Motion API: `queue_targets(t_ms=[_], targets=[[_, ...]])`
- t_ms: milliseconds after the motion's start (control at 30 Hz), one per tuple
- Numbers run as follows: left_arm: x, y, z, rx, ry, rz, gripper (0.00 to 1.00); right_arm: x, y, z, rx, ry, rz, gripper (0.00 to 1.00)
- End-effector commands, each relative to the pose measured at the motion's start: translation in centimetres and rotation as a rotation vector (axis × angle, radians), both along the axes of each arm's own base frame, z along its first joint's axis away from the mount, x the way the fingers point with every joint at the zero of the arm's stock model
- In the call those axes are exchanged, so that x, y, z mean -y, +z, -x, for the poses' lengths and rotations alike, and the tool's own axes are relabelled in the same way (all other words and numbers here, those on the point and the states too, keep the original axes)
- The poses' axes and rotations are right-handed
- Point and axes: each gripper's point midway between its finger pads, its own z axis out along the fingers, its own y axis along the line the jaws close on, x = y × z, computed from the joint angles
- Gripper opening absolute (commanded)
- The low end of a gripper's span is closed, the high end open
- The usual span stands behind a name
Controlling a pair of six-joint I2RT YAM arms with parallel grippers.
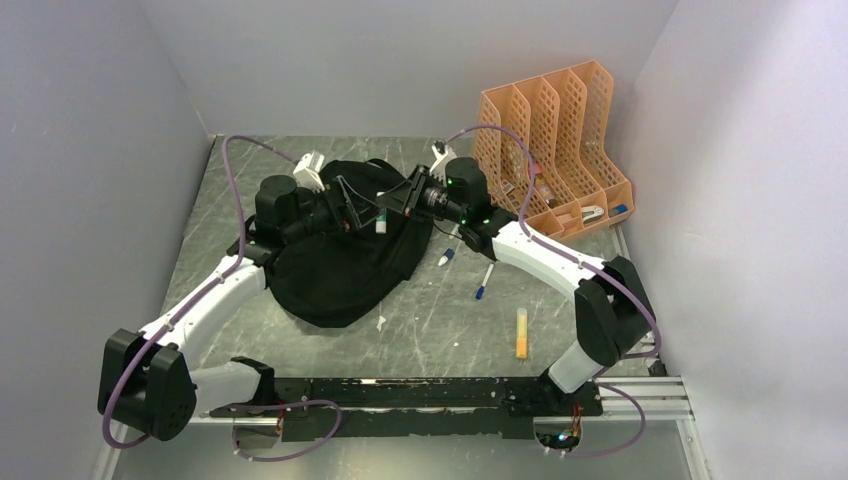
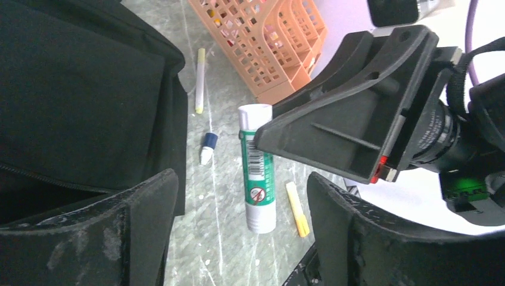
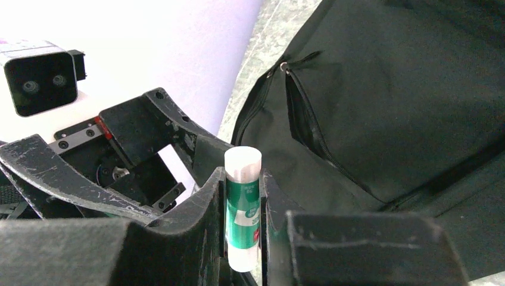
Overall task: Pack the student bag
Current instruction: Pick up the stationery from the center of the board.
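The student bag [image 1: 340, 270] is a floppy black backpack lying flat mid-table, also seen in the left wrist view [image 2: 77, 89] and the right wrist view [image 3: 387, 107], where a pocket zipper [image 3: 304, 113] shows. Above its upper right part, my right gripper [image 1: 392, 205] [image 3: 242, 182] is shut on a green and white glue stick [image 3: 242, 202] [image 2: 257, 167] [image 1: 381, 222], held upright. My left gripper [image 1: 350, 212] [image 2: 241, 196] faces it from the left, jaws wide open and empty. The stick hangs just beyond the left fingertips.
An orange mesh file organiser [image 1: 555, 150] [image 2: 268, 42] stands at the back right with small items in it. Two pens [image 1: 484, 280] [image 1: 447, 257] and an orange marker [image 1: 521, 332] lie on the table right of the bag. Grey walls close in three sides.
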Motion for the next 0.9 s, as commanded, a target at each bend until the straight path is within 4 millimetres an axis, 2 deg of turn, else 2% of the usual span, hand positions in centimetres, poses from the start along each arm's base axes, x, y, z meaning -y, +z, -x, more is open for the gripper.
queue_targets(t_ms=[0, 100, 367, 500, 700, 867], targets=[[1.1, 1.9, 0.3, 0.058, -0.052, 0.048, 0.79, -1.3, 2.7, 0.6, 0.039, 0.057, -0.084, 0.00], [1.3, 1.5, 0.5, 0.048, -0.062, 0.051, 0.67, -1.5, 3.1, 0.8, 0.037, 0.074, -0.105, 0.00], [2.1, 1.6, 0.8, 0.052, -0.093, 0.058, 0.52, -2.0, 3.4, 1.3, 0.035, 0.114, -0.131, 0.00], [2.2, 1.7, 0.8, 0.052, -0.096, 0.063, 0.35, -1.8, 3.2, 1.3, 0.070, 0.116, -0.114, 0.01], [2.1, 0.8, 0.7, 0.030, -0.084, 0.044, 0.06, -1.5, 3.0, 1.3, 0.181, 0.144, -0.042, 0.32], [1.5, -0.9, 0.6, -0.013, -0.057, -0.009, 0.05, -0.2, 2.3, -0.1, 0.249, 0.076, 0.076, 0.44]])
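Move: The upright green glue stick, held near its top by the right hand (its middle some 2 cm below that hand), is about 3 cm to the right of the left hand, 1 cm ahead and 1 cm lower. The left gripper is about 3 cm to the right hand's left and 1 cm back. From the left hand, the blue-capped tube lies some 18 cm right, 4 cm ahead and 22 cm down; the bag's middle is roughly 6 cm ahead, 5 cm left, 20 cm down. Edging rightward by about 2 cm and slightly back, the left hand closes its wide-open fingers around the lower part of the glue stick and pinches it. The right hand meanwhile eases the still-gripped stick left and up, about 2 cm, towards those fingers, then opens partway and tips its fingers down some 5 to 10 degrees, hardly backing off yet. ##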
